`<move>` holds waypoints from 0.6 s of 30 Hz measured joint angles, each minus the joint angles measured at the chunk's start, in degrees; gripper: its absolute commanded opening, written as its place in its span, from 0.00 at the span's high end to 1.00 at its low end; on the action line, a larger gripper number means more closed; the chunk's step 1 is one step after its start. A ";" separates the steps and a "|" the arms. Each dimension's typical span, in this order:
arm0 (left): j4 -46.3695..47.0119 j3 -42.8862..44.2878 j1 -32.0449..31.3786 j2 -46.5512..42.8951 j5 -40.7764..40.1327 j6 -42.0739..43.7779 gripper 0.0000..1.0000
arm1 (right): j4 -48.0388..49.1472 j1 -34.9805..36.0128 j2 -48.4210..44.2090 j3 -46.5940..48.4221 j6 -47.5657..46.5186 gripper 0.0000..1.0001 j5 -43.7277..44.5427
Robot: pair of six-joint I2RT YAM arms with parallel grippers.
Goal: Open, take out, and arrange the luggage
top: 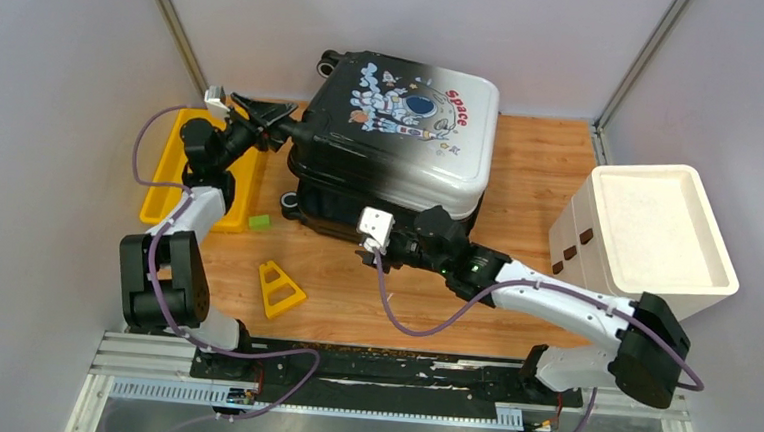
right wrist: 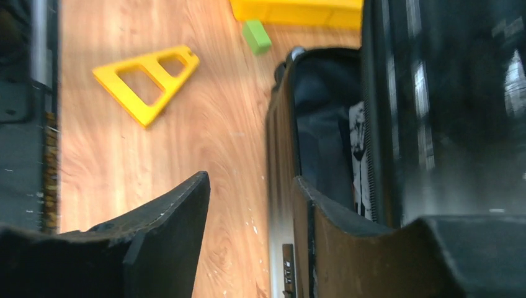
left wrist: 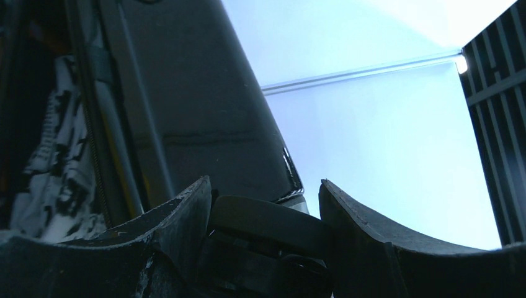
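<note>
The luggage (top: 404, 117) lies at the back of the table with its astronaut-print lid raised a little above the lower shell. My left gripper (top: 282, 122) is at the lid's left corner. In the left wrist view its jaws (left wrist: 263, 183) close on a dark wheel at the lid's corner (left wrist: 267, 217), with the lid (left wrist: 186, 112) above. My right gripper (top: 364, 253) is open at the front wall. In the right wrist view it (right wrist: 251, 177) straddles the lower shell's wall (right wrist: 282, 161), one finger inside. Black-and-white cloth (right wrist: 358, 155) shows inside.
A yellow tray (top: 175, 168) stands left of the luggage, with a green block (top: 259, 223) beside it. A yellow triangular frame (top: 280, 290) lies on the wood near the left arm. A white bin (top: 657, 233) stands at the right edge.
</note>
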 measured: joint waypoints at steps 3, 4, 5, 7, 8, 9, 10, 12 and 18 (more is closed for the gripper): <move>-3.67 3.76 -0.68 -0.66 -0.15 0.81 0.38 | 0.31 0.07 4.48 0.13 -3.21 0.65 3.87; -4.96 4.90 -0.81 -0.66 -0.15 1.03 0.37 | 0.42 0.07 5.75 0.13 -4.37 0.66 5.38; -6.29 5.95 -0.87 -0.66 -0.24 1.36 0.37 | 0.68 0.09 6.67 0.13 -5.18 0.68 6.69; -8.70 7.48 -0.90 -0.66 -0.31 1.97 0.37 | 2.25 0.09 8.68 0.13 -7.58 0.71 10.19; -9.49 7.98 -0.90 -0.66 -0.37 2.23 0.37 | 3.08 0.07 9.42 0.13 -8.66 0.73 11.50; -10.47 8.48 -0.90 -0.66 -0.42 2.49 0.37 | 4.15 0.07 10.19 0.11 -9.84 0.73 12.96; -11.65 9.03 -0.92 -0.66 -0.44 2.71 0.37 | 5.68 0.09 10.99 0.04 -11.13 0.74 14.58; -12.92 9.77 -0.92 -0.66 -0.57 2.99 0.36 | 9.31 0.07 12.76 -0.17 -13.75 0.75 17.88; -16.37 11.91 -1.03 -0.66 -0.52 4.04 0.35 | 18.58 -1.11 18.27 -0.61 -20.81 0.75 25.90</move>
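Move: The printed clothes lie in the lower shell of the suitcase, about 17 cm ahead of the right hand, roughly 1 cm to its left and some 11 cm below it. The green block is about 5 cm ahead, 21 cm left and 17 cm down, and the yellow triangle some 8 cm back, 16 cm left and 18 cm down. From the left hand, already gripping the lid's wheel, the clothes are about 6 cm back, 15 cm right and 19 cm down. The right hand dips about 5 cm, then runs level, in all some 11 cm forward over the lower shell's front rim and in under the raised lid towards the printed clothes, its fingers closing from half open to a narrow gap while the wrist swings some 30 degrees from pointing left to pointing forward-left and a little steeper down. Meanwhile the left hand keeps its pinch on the lid's wheel and raises it about 4 cm, easing slightly forward, most of the lift coming early. ##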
